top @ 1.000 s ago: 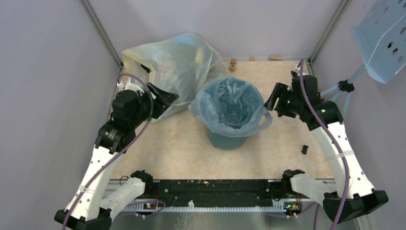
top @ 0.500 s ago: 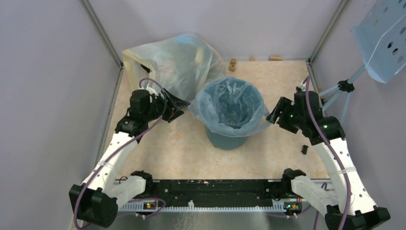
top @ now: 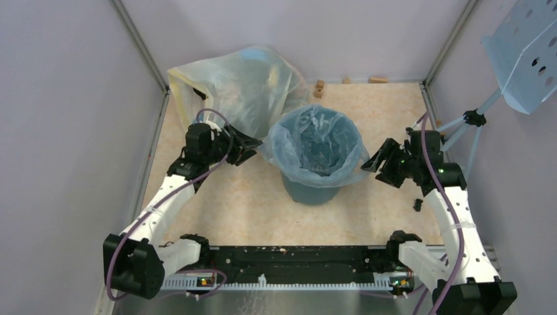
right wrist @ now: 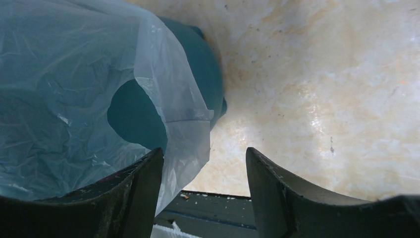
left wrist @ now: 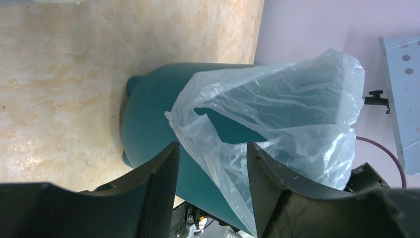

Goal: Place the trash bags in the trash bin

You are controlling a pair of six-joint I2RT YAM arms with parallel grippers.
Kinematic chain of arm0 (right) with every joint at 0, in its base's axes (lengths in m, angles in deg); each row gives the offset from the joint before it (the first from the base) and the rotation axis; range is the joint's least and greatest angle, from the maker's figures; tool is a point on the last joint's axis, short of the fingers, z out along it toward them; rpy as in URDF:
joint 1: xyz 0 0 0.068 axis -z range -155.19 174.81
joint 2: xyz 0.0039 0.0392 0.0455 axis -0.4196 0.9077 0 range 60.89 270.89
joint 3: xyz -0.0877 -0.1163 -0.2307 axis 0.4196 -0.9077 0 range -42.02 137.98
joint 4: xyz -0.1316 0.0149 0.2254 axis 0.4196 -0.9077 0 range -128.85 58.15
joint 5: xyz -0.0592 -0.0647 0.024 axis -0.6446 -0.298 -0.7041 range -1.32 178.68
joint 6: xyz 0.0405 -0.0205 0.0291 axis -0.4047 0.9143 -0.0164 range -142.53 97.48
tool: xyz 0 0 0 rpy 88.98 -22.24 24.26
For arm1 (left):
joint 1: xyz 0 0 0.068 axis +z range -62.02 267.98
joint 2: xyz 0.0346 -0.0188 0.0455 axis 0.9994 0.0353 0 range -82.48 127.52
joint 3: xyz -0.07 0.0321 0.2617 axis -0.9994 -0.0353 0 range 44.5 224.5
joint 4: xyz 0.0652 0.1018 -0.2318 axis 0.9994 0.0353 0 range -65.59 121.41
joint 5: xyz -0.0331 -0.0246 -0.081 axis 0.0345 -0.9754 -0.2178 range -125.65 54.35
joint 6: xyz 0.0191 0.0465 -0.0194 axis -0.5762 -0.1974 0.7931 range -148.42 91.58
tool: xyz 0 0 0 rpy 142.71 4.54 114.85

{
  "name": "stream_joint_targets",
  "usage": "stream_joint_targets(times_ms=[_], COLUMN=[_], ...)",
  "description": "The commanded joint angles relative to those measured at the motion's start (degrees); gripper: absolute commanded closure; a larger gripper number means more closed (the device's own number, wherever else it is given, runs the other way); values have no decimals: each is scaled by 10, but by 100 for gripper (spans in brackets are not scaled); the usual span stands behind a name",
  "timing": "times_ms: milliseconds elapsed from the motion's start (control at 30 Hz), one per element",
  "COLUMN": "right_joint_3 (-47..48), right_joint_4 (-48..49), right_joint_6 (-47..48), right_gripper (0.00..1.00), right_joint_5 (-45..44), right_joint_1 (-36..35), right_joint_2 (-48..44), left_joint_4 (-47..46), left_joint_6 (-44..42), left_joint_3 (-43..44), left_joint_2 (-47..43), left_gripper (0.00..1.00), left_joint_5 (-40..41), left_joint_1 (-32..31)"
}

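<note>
The dark teal trash bin (top: 314,190) stands upright mid-table. The pale-blue translucent trash bag (top: 320,146) lines it, its edge folded out over the rim and hanging down the sides. My left gripper (top: 253,146) is open, just left of the bin; in the left wrist view (left wrist: 212,151) a hanging flap of the bag (left wrist: 277,114) lies between its fingers, over the bin wall (left wrist: 148,109). My right gripper (top: 372,164) is open, just right of the bin; in the right wrist view (right wrist: 204,153) the bag flap (right wrist: 185,129) hangs beside its left finger (right wrist: 143,183).
A large yellowish translucent bag (top: 233,88) with blue items sits at the back left, behind my left arm. Small wooden blocks (top: 320,86) lie along the back wall. A small black piece (top: 418,205) lies near my right arm. A pale-blue perforated panel (top: 522,49) hangs at right.
Both arms have lowered at the bin's sides. The left gripper came right to the bag's left edge; the right gripper dropped beside the bag's right edge.
</note>
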Motion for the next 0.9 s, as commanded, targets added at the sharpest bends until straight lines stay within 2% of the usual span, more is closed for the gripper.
stream_joint_targets(times_ms=[0,167,367,500,567,700,800,867], right_joint_3=[-14,-40,-50,-65,-72,-89,-107,-118], right_joint_4=[66,103,114,132,141,158,173,187], right_joint_6=[2,4,18,18,17,22,25,26], right_gripper=[40,48,51,58,61,79,94,98], right_joint_5=[82,141,148,161,169,175,175,176], right_joint_1=[7,7,7,7,7,7,7,7], right_joint_2=[13,37,56,62,62,64,73,80], left_joint_4=[-52,-52,-63,-105,-112,-105,-105,-106], left_joint_6=[-11,-16,-23,-18,-19,-36,-46,-54], left_joint_3=[-1,3,2,-12,-19,-29,-38,-41], left_joint_2=[23,45,78,99,108,125,133,139], left_gripper=[44,47,49,63,74,98,100,100], left_joint_5=[-14,-32,-59,-78,-85,-90,-94,-94], left_joint_1=[5,5,5,5,5,5,4,3])
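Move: The blue bag's left edge hangs roughly 2 cm to the right of my left hand, 1 cm ahead and 5 cm below. My right hand has the bag's right edge about 4 cm to its left, 1 cm ahead and 3 cm lower. The bin's middle is some 15 cm right of my left hand, level with it, and 15 cm left of and 7 cm ahead of my right. The big pale bag lies about 20 cm ahead of my left hand, 7 cm to its left. I take the lined bin's bag at both sides at once. My left hand sinks about 6 cm beside the bin, easing a little right, and shuts on the bag's left edge; my right hand slides some 4 cm left and as far down, rolling and swinging counter-clockwise roughly 15 degrees in all, and closes almost fully to pinch the right edge. ##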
